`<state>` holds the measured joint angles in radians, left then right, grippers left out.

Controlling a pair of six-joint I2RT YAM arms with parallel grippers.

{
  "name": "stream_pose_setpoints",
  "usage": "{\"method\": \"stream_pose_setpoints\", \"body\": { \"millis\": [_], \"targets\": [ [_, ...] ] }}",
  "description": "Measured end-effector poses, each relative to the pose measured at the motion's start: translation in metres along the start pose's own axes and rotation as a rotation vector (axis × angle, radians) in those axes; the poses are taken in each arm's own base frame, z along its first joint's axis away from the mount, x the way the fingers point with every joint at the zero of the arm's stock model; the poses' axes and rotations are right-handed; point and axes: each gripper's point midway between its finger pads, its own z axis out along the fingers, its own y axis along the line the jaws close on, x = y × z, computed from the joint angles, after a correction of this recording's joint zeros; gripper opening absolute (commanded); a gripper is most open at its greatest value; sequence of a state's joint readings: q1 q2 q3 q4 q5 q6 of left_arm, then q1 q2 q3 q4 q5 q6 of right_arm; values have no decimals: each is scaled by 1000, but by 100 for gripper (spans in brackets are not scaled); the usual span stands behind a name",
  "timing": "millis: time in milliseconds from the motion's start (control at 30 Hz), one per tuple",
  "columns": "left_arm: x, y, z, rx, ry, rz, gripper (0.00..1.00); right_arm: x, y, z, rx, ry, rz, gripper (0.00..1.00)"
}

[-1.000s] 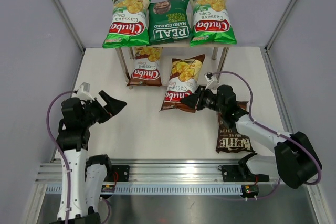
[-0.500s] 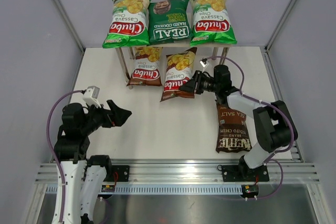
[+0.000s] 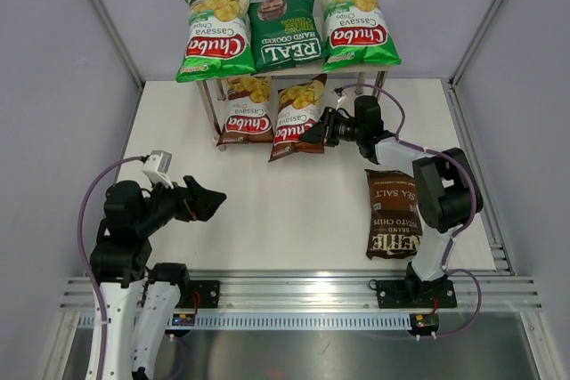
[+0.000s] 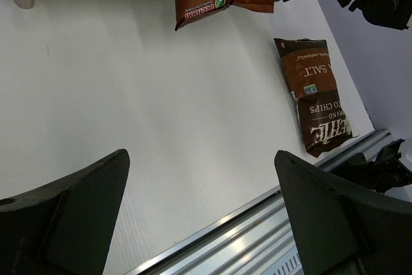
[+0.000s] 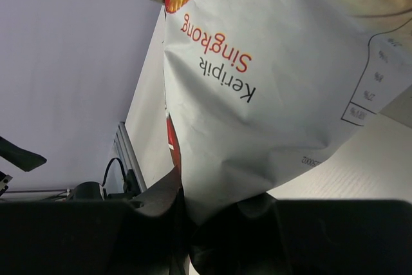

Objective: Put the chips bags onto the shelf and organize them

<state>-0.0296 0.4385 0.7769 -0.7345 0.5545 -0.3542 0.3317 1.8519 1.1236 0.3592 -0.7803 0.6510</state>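
The shelf (image 3: 367, 72) stands at the back; its top board holds a light-green Chuba bag (image 3: 214, 36), the dark-green REAL bag (image 3: 285, 31) and a second light-green Chuba bag (image 3: 358, 27). One brown Chuba bag (image 3: 247, 113) lies on the lower tier. My right gripper (image 3: 322, 129) is shut on the edge of the second brown Chuba bag (image 3: 297, 119), partly pushed under the top board; the right wrist view shows its white back (image 5: 270, 88) pinched between the jaws. The dark-brown Kettle bag (image 3: 395, 212) lies flat on the table at right. My left gripper (image 3: 207, 201) is open and empty.
A metal rail (image 3: 294, 291) runs along the near table edge. Grey walls close in the sides and back. The shelf's metal legs (image 3: 207, 113) stand beside the lower bags.
My right gripper carried the second brown Chuba bag back and left, into the lower tier beside the first. My left gripper dropped back toward the near edge and stayed open.
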Motion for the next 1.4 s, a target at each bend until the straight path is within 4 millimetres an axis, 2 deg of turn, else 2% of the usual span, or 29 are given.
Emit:
{"method": "stream_pose_setpoints", "body": {
  "millis": [167, 367, 600, 767, 833, 900, 933, 1267, 1400],
  "targets": [
    [0, -2, -1, 7, -5, 7, 99, 0, 4, 0, -29, -19, 19, 24],
    [0, -2, -2, 9, -7, 9, 99, 13, 6, -4, -76, -30, 103, 24],
    [2, -5, -3, 19, -12, 17, 99, 8, 10, -4, -91, -44, 100, 26],
    [3, -7, -4, 29, -11, 23, 99, -2, 8, -1, -39, -25, 63, 36],
    [4, -7, -4, 33, -8, 23, 99, -7, 6, 1, -12, -24, 44, 49],
    [5, -7, -4, 34, -5, 23, 99, -10, 3, 2, 16, -27, 29, 55],
    [5, -7, -4, 35, -5, 23, 99, -11, 1, 2, 32, -28, 27, 64],
    [6, -8, -3, 39, -2, 25, 99, -7, -34, -1, 259, -75, 81, 69],
    [6, -8, -3, 40, -1, 24, 99, -8, -40, -10, 359, -115, 111, 71]
  ]
}}
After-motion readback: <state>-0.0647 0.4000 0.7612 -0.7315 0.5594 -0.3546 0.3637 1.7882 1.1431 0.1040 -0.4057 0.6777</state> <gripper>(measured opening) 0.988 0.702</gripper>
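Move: The right hand still pinches the brown Cassava bag by its lower right corner; the bag's spot on the lower shelf centres about 4 cm ahead of and 2 cm left of the hand, near its height. The brown bag already shelved stands some 17 cm left and 5 cm ahead; the shelf's front right leg is about 15 cm right and 3 cm ahead. From the left hand, that spot lies roughly 26 cm ahead, 22 cm right and 8 cm lower. Back about 1.5 cm first, the right hand eases the held bag on the lower shelf, fingertips tipping up slightly; then it comes forward some 3 cm and opens its fingers well wider around the bag's corner. Opening, it sinks and shifts right, each about 3 cm, while the fingertips dip and the hand swings nearly 20 degrees clockwise. ##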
